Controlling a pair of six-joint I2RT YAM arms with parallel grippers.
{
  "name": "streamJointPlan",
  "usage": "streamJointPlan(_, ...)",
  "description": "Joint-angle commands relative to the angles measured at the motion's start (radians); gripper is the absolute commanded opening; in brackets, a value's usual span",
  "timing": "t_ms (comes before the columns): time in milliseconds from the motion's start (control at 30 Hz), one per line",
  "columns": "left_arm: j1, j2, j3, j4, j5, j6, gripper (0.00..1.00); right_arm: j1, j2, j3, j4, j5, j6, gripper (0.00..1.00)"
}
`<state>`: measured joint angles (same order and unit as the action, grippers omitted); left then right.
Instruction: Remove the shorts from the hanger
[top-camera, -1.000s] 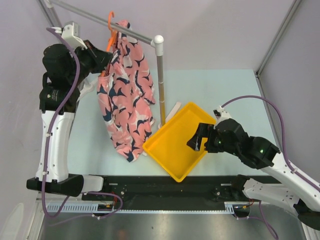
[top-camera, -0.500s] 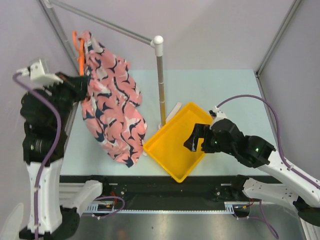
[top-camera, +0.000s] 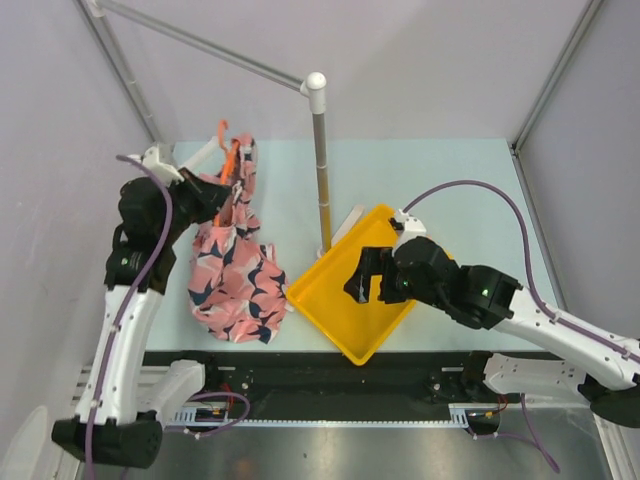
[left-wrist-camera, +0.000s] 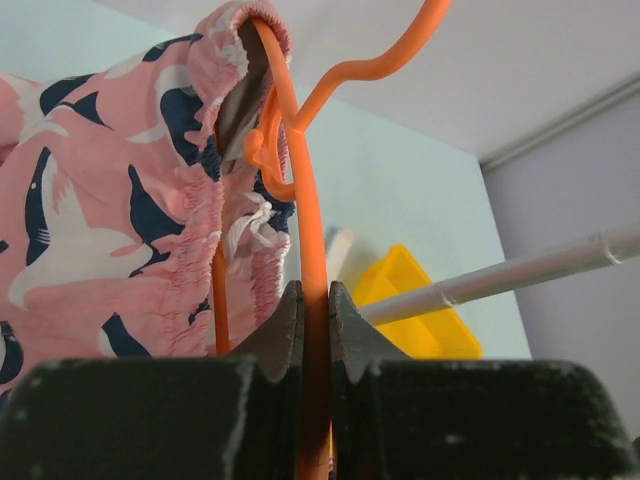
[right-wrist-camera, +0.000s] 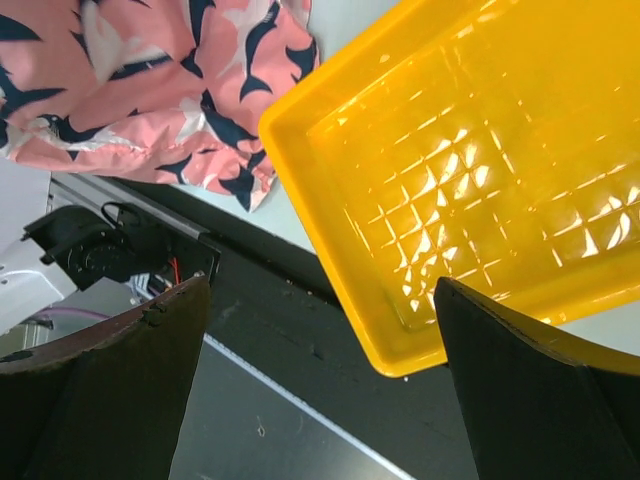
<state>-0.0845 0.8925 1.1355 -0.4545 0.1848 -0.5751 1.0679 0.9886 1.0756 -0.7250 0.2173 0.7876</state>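
Observation:
My left gripper (top-camera: 213, 192) is shut on the thin orange hanger (top-camera: 233, 160); in the left wrist view the wire (left-wrist-camera: 308, 220) runs straight up between the closed jaws of the gripper (left-wrist-camera: 315, 300). The salmon-pink shorts (top-camera: 234, 272) with navy and white birds still hang from it by the waistband (left-wrist-camera: 215, 190), away from the rail. Their lower part bunches on the table left of the tray. My right gripper (top-camera: 364, 282) stands open over the yellow tray, nothing between its fingers (right-wrist-camera: 120, 380). The shorts' hem (right-wrist-camera: 150, 70) shows in the right wrist view.
The yellow tray (top-camera: 338, 300) (right-wrist-camera: 330, 210) sits tilted at the table's near middle. A grey rail (top-camera: 200, 45) runs from the back left to a white cap on an upright post (top-camera: 321, 170), which stands just behind the tray. The table's dark front edge (right-wrist-camera: 300, 320) lies below my right gripper.
My left arm has carried the hanger with the shorts off the rail, then down and toward the near left of the table. My right gripper has moved left over the tray.

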Motion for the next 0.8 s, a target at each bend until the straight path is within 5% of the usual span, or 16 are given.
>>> streamJointPlan(0,0.031,0.117,-0.008,0.267,0.315,-0.094,0.00,-0.052,-0.042,0.060,0.038,0.085,-0.033,1.00)
streamJointPlan(300,0.034,0.480,0.133,0.362,0.637,-0.124,0.00,-0.550,0.063,0.147,0.149,-0.307,-0.157,1.00)
streamJointPlan(533,0.020,0.598,0.162,0.514,0.705,-0.207,0.00,-0.698,0.304,0.267,0.370,-0.461,-0.267,1.00)
streamJointPlan(767,-0.069,0.744,0.247,0.530,0.726,-0.236,0.00,-0.715,0.595,0.382,0.755,-0.599,-0.392,0.97)
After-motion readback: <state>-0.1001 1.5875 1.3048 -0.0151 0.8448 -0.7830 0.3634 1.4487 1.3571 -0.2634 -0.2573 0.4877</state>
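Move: The orange hanger is already off the rail in the left fingers, the shorts' far waistband end about 13 cm ahead, 3 cm right and 2 cm below. The rack post that the hanger heads for stands about 18 cm right and 5 cm farther out. From the right hand, that waistband end lies roughly 23 cm ahead, 24 cm left and 8 cm higher; the post about 20 cm ahead, 9 cm left; the tray's middle 10 cm ahead, 3 cm right, 22 cm below. The shorts, still hanging on the hanger in the left hand's closed grip, are carried forward and right, about 11 cm each way and some 6 cm down, towards the rack post, the wrist turning roughly 35 degrees clockwise and tipping down. The empty, open right hand reaches about 25 cm forward over the tray and slightly up, first drifting right, then bending back left, towards the shorts' far waistband end. ##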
